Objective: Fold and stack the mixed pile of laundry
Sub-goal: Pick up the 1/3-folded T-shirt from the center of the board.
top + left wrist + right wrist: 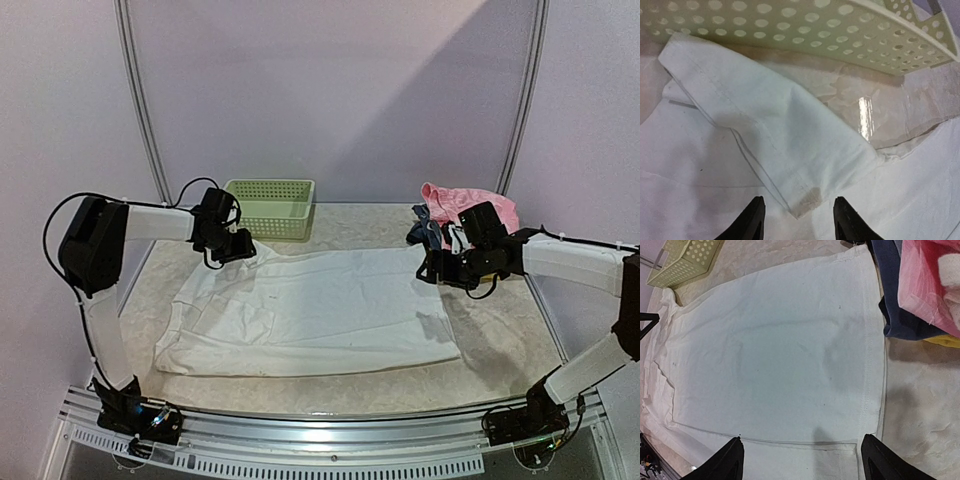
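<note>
A large white garment point(310, 310) lies spread flat across the table. One of its sleeves point(780, 125) is folded inward, its stained corner pointing between the fingers of my left gripper point(799, 199). That gripper point(240, 250) hovers at the garment's far left corner, jaws apart, and grips nothing. My right gripper point(430, 265) hangs over the garment's right hem point(870, 390). It point(802, 438) stands wide open and empty above the stitched edge. A thin pink piece point(455, 200) lies crumpled at the back right, also in the right wrist view point(925, 280).
A pale green lattice basket point(270, 207) stands at the back left, just beyond the sleeve point(790, 25). Dark blue cloth point(895, 300) and a bit of yellow cloth point(945, 341) lie under the pink piece. Bare tabletop point(500, 350) shows to the right of the garment.
</note>
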Available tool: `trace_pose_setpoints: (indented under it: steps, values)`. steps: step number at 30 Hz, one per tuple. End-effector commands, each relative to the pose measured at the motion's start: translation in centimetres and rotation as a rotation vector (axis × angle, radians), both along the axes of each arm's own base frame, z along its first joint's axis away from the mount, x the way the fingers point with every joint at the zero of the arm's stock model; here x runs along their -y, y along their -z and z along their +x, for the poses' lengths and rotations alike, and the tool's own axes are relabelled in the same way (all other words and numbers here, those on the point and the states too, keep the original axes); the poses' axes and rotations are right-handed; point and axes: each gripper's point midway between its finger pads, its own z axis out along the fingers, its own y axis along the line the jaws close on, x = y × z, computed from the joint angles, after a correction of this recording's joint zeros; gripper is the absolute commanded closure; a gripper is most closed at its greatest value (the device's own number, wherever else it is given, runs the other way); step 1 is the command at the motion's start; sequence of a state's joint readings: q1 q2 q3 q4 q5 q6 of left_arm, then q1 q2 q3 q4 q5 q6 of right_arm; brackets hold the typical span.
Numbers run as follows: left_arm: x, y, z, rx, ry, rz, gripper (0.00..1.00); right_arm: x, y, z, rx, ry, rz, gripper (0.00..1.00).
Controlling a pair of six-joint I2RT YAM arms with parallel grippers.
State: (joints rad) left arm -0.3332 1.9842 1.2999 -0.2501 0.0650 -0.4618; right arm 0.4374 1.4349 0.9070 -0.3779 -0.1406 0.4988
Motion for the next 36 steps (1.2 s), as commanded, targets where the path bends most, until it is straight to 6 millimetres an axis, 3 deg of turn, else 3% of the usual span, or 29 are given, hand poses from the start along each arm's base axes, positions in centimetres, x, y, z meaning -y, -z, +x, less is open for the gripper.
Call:
trace_pose_setpoints:
  steps: [1,20,24,26,32,36]
  values:
    - [0.9,1.2,0.0,-0.047,0.026,0.025,0.53,-0.2,-0.4,0.8,0.020,-0.010,-0.018,0.18]
    - [1.5,3.6,-0.8,-0.123,0.069,0.256,0.54,-0.1,0.2,0.8,0.006,-0.011,-0.035,0.18]
    - [1.7,4.0,-0.8,-0.133,0.074,0.273,0.58,-0.1,0.1,0.7,0.007,-0.010,-0.035,0.18]
    - [1.8,4.0,-0.8,-0.128,0.074,0.275,0.64,0.0,0.1,0.7,0.007,-0.009,-0.037,0.18]
    - [2.4,3.3,-0.5,-0.094,0.085,0.268,0.97,0.1,0.0,0.6,0.007,-0.004,-0.035,0.18]
    - [2.5,2.8,-0.3,-0.074,0.084,0.271,1.00,0.1,0.2,0.6,0.003,-0.003,-0.039,0.18]
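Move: The tip of the T-shirt's folded-over flap, at its far left part, lies right under the left hand, about 4 cm down and 2 cm to its right. The green basket's middle stands some 17 cm ahead and 2 cm right, about level in height; the middle of the spread T-shirt is roughly 14 cm back and 17 cm right, 4 cm down. From the right hand, the flap tip is about 45 cm left, 12 cm ahead and 10 cm lower. Down with the left hand, in two short stages, just under 4 cm in all and drifting a little right onto the flap by the basket; meanwhile the hand rolls some 15 degrees so its left side rises. Once down, the half-open fingers close and pinch the white cloth at the flap's tip. ##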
